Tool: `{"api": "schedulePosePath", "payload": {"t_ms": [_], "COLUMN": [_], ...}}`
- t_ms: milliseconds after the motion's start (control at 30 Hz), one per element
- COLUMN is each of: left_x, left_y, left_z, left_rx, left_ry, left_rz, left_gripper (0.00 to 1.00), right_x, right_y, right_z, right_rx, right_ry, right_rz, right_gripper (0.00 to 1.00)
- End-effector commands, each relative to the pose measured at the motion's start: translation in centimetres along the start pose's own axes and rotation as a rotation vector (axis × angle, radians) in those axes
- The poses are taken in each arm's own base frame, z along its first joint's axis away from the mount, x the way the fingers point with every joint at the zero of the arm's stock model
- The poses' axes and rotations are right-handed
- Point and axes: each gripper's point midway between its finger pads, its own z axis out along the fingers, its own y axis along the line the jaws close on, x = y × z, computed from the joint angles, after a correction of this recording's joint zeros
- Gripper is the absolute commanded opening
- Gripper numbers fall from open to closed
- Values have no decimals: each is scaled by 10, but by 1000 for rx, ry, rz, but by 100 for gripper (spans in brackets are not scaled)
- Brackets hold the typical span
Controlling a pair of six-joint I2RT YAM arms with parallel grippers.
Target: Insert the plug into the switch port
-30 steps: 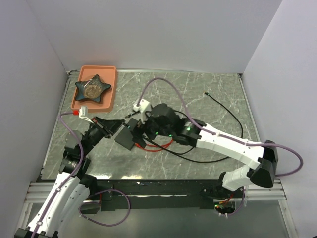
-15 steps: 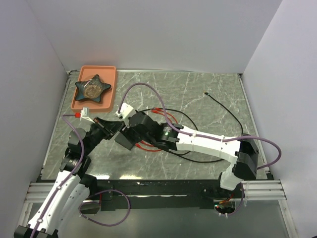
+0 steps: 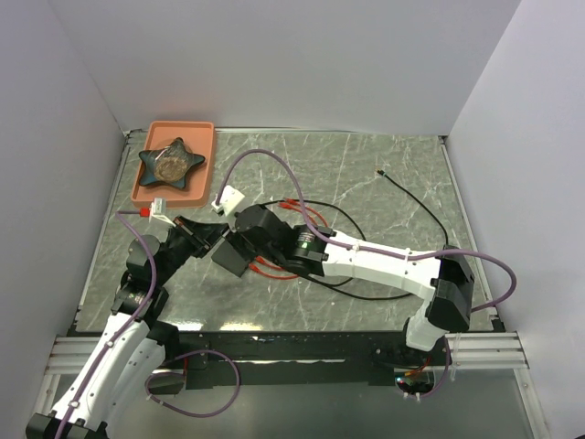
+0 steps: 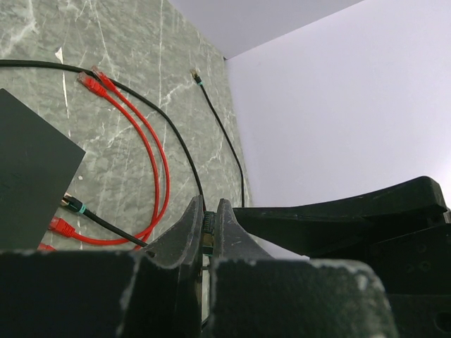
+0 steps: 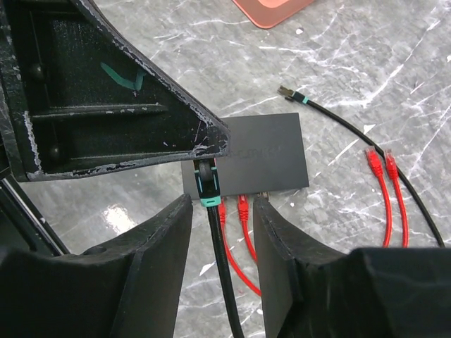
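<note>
The plug (image 5: 206, 184), black with a teal boot, is pinched in my left gripper (image 4: 209, 211), which is shut on it; its contacts (image 4: 208, 227) show between the tips. It is held high above the flat black switch (image 5: 264, 151), which lies on the marble table (image 3: 393, 155). Its black cable (image 5: 225, 267) runs down between the fingers of my right gripper (image 5: 222, 203). Those jaws stand apart on either side of the cable, with a gap on each side. Seen from above, both grippers meet over the switch (image 3: 231, 259).
Two red plugs (image 5: 243, 206) sit at the switch's socket edge. Another teal-ringed plug (image 4: 70, 205) lies beside them. A loose black plug (image 5: 289, 92) and red plugs (image 5: 370, 155) lie past the switch. An orange tray (image 3: 208, 165) with a star dish (image 3: 171, 162) sits far left.
My right arm has swung left up to the left gripper and the switch, and its jaws have narrowed around the cable. The left arm has stayed put.
</note>
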Motion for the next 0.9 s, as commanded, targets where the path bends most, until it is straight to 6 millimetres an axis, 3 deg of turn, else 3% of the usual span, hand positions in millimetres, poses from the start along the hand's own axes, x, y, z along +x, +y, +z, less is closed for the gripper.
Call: {"api": "schedulePosePath", "payload": {"t_ms": [0, 267, 367, 400, 500, 600, 700, 833, 867], "left_x": [-3, -3, -3, -3, -3, -3, -3, -6, -6], "left_y": [-10, -11, -11, -12, -11, -10, -8, -1, 2], "left_z": [0, 0, 0, 0, 0, 0, 1, 0, 0], "left_rx": [42, 42, 42, 43, 40, 37, 31, -20, -35], "left_ry": [-6, -6, -6, -7, -5, -3, -5, -19, -21], "left_rz": [9, 18, 17, 20, 21, 21, 22, 31, 31], "left_gripper": [1, 1, 1, 1, 1, 1, 1, 79, 83], "right_x": [-31, -30, -30, -29, -29, -30, -30, -26, -23], "right_y": [0, 3, 4, 4, 3, 1, -2, -7, -8], "right_z": [0, 8, 11, 11, 12, 10, 7, 3, 3], "right_rx": [11, 8, 9, 10, 15, 25, 34, 47, 47], "right_ry": [-78, -66, -59, -56, -53, -61, -68, -64, -59], "right_rz": [29, 28, 25, 24, 24, 23, 23, 15, 11], "right_gripper": [47, 39, 30, 20, 7, 0, 0, 0, 0]}}
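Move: The right fingers straddle the cable behind the plug, half open. The plug is about 2 cm to the right hand's left, 1 cm ahead and 1 cm below, and the left fingertips already pinch it. From the right hand, the switch lies roughly 11 cm below and 4 cm ahead. The loose black plug is some 6 cm farther out than the switch and 1 cm left of it; the free red plugs lie about 9 cm farther out and 10 cm right of it. The right fingers close on the rear of the plug, by its teal band, after the hand eases about 1.5 cm left and then some 1 cm down towards the left fingertips, its wrist hardly turning. The left hand stays where it is with its grip shut until the right has closed, and only then opens wide and lets go. ##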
